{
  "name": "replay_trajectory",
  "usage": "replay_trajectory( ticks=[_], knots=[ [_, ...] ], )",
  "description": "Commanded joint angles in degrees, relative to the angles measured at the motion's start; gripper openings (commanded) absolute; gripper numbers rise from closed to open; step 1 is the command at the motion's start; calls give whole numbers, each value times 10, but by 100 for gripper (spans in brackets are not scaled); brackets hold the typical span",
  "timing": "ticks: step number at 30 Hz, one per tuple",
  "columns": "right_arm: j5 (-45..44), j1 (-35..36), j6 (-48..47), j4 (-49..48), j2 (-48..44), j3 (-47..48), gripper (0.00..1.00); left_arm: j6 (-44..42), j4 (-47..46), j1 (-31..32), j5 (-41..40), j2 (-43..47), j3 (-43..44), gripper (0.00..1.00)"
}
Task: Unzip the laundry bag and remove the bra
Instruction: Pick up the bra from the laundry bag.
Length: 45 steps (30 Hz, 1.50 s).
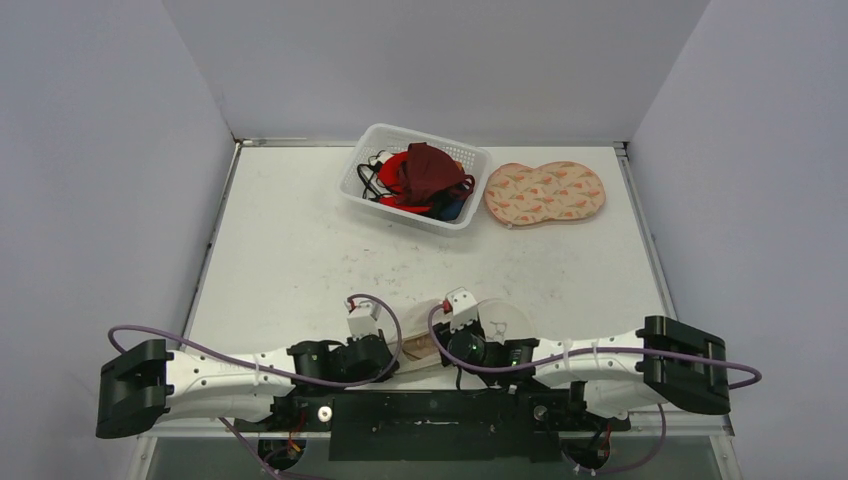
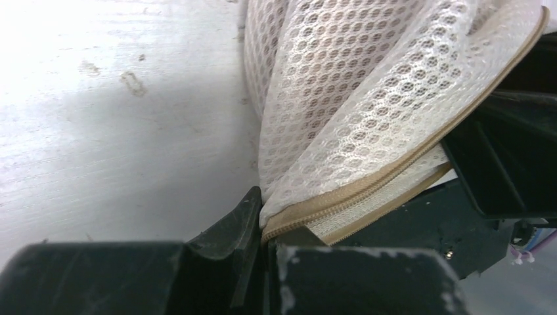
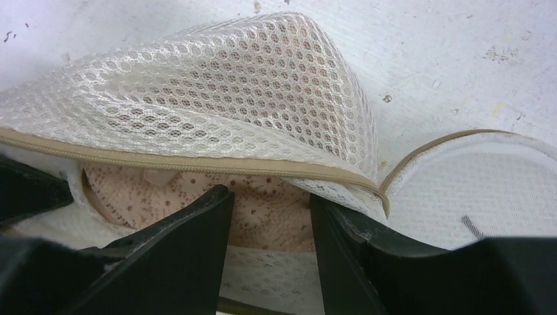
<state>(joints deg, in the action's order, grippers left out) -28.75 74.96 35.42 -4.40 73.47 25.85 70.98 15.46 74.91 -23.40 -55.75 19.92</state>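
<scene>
The white mesh laundry bag (image 2: pixel 341 98) lies at the table's near edge between my two grippers, with its round flap (image 1: pixel 505 322) folded open to the right. My left gripper (image 2: pixel 266 216) is shut on the bag's tan zipper edge (image 2: pixel 368 187) and holds the upper mesh layer up. The zipper (image 3: pixel 197 163) is undone, and the opening shows the pink lace bra (image 3: pixel 151 190) inside. My right gripper (image 3: pixel 270 195) is open. Its fingertips reach into the opening under the lifted mesh (image 3: pixel 230 98), with the bra's lace showing between them.
A white basket (image 1: pixel 470 152) holding red and dark garments stands at the back centre. To its right lies a flat peach patterned bag (image 1: pixel 545 192). Grey walls close off the table on the left, back and right.
</scene>
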Motion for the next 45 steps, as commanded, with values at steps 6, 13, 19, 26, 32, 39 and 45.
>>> replay_trajectory(
  ticks=[6, 13, 19, 26, 32, 39, 45],
  knots=[
    [27, 47, -97, -56, -90, -4, 52, 10, -19, 2, -4, 3, -22, 0],
    [26, 79, -152, -60, -18, 42, 52, 6, -29, 2, -3, -1, -20, 0],
    [15, 86, -174, -99, 54, 66, 52, 11, -21, 2, -2, 6, -25, 0],
    [6, 91, -185, -140, 102, 67, 56, 21, -10, 2, -4, 29, -39, 0],
    [-25, 96, -173, -158, 132, 58, 61, 28, -12, 2, -3, 38, -48, 0],
    [-45, 109, -170, -185, 135, 40, 68, 26, -8, 2, -6, 39, -46, 0],
    [-34, 118, -176, -206, 95, 18, 72, 29, -11, 2, -6, 39, -50, 0]
  ],
)
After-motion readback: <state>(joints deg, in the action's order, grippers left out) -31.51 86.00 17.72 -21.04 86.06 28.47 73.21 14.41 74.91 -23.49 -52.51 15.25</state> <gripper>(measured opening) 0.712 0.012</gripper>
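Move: The right hand is open in the laundry bag's mouth, with the bra's middle roughly 4 cm to its left, 1 cm ahead and 3 cm below. The bag's raised far mesh wall is some 7 cm ahead and 5 cm left, and the turned-back lid about 13 cm right and 8 cm ahead. The left hand already pinches a zipper-edge corner; from it the bra is about 5 cm to the right and 3 cm ahead. Up and back first, rising about 4 cm, then left and down again, the right hand hops inside the bag's mouth towards the corner pinched by the left hand, ending some 6 cm farther left. It turns about 20 degrees counter-clockwise, its fingertips tilt up a little, and its fingers spread wider either side of the bra's lace. The left hand keeps its pinch, easing slightly down and left. ##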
